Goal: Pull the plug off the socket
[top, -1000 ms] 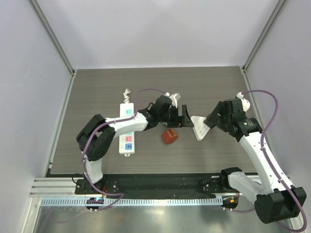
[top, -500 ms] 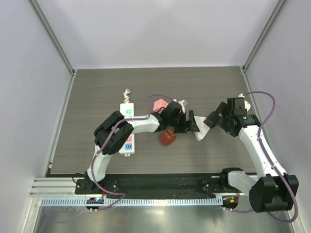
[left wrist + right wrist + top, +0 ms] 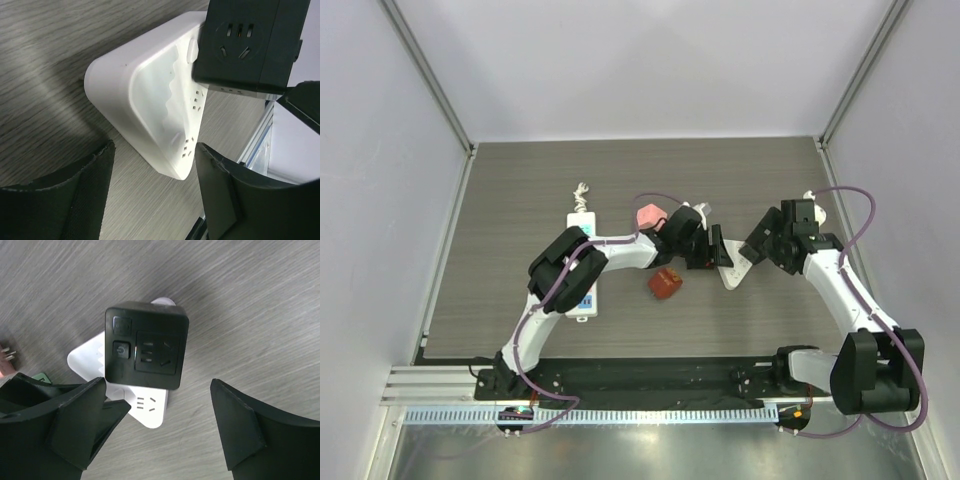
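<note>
A white triangular socket (image 3: 145,95) lies flat on the dark wood table (image 3: 520,200), also seen as the white socket (image 3: 148,410) and the white socket (image 3: 732,272). A black cube plug (image 3: 146,345) sits plugged into its top face, the same black plug (image 3: 247,45) showing at the upper right. My left gripper (image 3: 155,170) is open, its fingers either side of the socket's near corner with gaps on both sides. My right gripper (image 3: 157,410) hangs open above the plug and socket, touching neither. In the top view the left gripper (image 3: 713,250) and right gripper (image 3: 757,248) meet at the socket.
A white power strip (image 3: 582,225) lies at the left, partly under the left arm. A red block (image 3: 667,283) sits just in front of the left wrist, a pink piece (image 3: 648,215) behind it. White walls enclose the table.
The left arm has reached right until its fingers flank the socket, and its jaws have narrowed. The right gripper has drawn in over the plug and closed slightly.
</note>
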`<move>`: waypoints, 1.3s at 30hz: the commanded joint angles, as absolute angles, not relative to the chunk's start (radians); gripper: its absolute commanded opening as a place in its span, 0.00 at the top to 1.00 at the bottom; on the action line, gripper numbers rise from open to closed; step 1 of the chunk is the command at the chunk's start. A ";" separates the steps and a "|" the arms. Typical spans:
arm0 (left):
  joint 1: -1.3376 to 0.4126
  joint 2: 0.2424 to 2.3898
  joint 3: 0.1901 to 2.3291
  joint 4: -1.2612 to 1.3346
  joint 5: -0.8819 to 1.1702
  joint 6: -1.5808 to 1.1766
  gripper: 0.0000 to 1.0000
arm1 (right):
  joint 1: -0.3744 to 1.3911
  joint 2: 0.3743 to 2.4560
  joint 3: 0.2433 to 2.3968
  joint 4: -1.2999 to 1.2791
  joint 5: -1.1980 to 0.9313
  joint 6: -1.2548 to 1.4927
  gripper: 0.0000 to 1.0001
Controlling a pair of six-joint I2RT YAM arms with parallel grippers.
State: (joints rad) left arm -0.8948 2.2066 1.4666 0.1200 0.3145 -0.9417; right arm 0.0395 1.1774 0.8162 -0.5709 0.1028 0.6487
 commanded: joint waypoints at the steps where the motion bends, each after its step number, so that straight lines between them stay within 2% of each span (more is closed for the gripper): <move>1: -0.899 2.227 1.502 0.120 0.304 -0.923 0.35 | 0.023 1.184 0.799 -0.453 0.126 0.655 0.12; 12: -0.899 2.276 1.552 0.068 0.295 -0.933 0.50 | 0.014 1.272 0.788 -0.380 0.094 0.652 0.21; 14: -0.899 2.279 1.555 0.054 0.279 -0.933 0.62 | 0.015 1.290 0.784 -0.379 0.084 0.655 0.23; 15: -0.899 2.281 1.558 0.043 0.275 -0.933 0.73 | 0.014 1.293 0.781 -0.377 0.081 0.661 0.26; 16: -0.899 2.284 1.568 0.035 0.275 -0.933 0.78 | 0.015 1.298 0.778 -0.373 0.078 0.664 0.27; 17: -0.899 2.293 1.574 0.028 0.275 -0.931 0.82 | 0.014 1.305 0.772 -0.368 0.069 0.667 0.31; 18: -0.899 2.298 1.578 0.015 0.275 -0.930 0.89 | 0.014 1.310 0.770 -0.362 0.058 0.667 0.41; 20: -0.899 2.302 1.582 0.006 0.270 -0.934 0.96 | 0.015 1.316 0.767 -0.360 0.051 0.667 0.51; 21: -0.899 2.304 1.582 0.003 0.268 -0.936 0.99 | 0.014 1.315 0.764 -0.360 0.045 0.666 0.59; 22: -0.899 2.303 1.580 0.003 0.262 -0.937 1.00 | 0.012 1.309 0.762 -0.359 0.043 0.663 0.73; 24: -0.899 2.304 1.582 -0.044 0.246 -0.939 1.00 | 0.012 1.293 0.750 -0.357 0.035 0.660 0.86; 25: -0.897 2.303 1.582 -0.054 0.230 -0.939 1.00 | 0.014 1.275 0.749 -0.359 0.023 0.652 0.98; 32: -0.897 2.296 1.574 -0.069 0.213 -0.920 1.00 | -0.043 1.201 0.701 -0.356 -0.098 0.629 0.99; 39: -0.897 2.260 1.536 0.018 0.241 -0.917 1.00 | -0.072 1.102 0.667 -0.365 -0.112 0.643 0.99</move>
State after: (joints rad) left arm -0.8909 2.2536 1.5753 0.0666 0.3073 -0.9611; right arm -0.0696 1.1557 0.6872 -0.2943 -0.0040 0.6495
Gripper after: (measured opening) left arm 0.004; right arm 0.673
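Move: The black cube plug sits on the white triangular socket about 4 cm ahead of the right hand and 1 cm to its left, a centimetre or so lower; the socket's middle is 2 cm ahead, 4 cm left and 5 cm below that hand. From the left hand the socket's middle lies some 3 cm right, 2 cm ahead and 1 cm below, the cube plug 7 cm right, 4 cm ahead and 3 cm above. The loose red cube is about 13 cm left of the left hand and 3 cm back. Forward by about 4.5 cm the right hand goes to the black cube plug, closes its fingers on opposite sides of it, then draws back some 2 cm with its fingers tilting up, about 10 degrees in all. The left hand edges 1 to 2 cm right and forward, first dipping slightly and then rising, and shuts its fingers completely at the socket's near tip with nothing between them. ##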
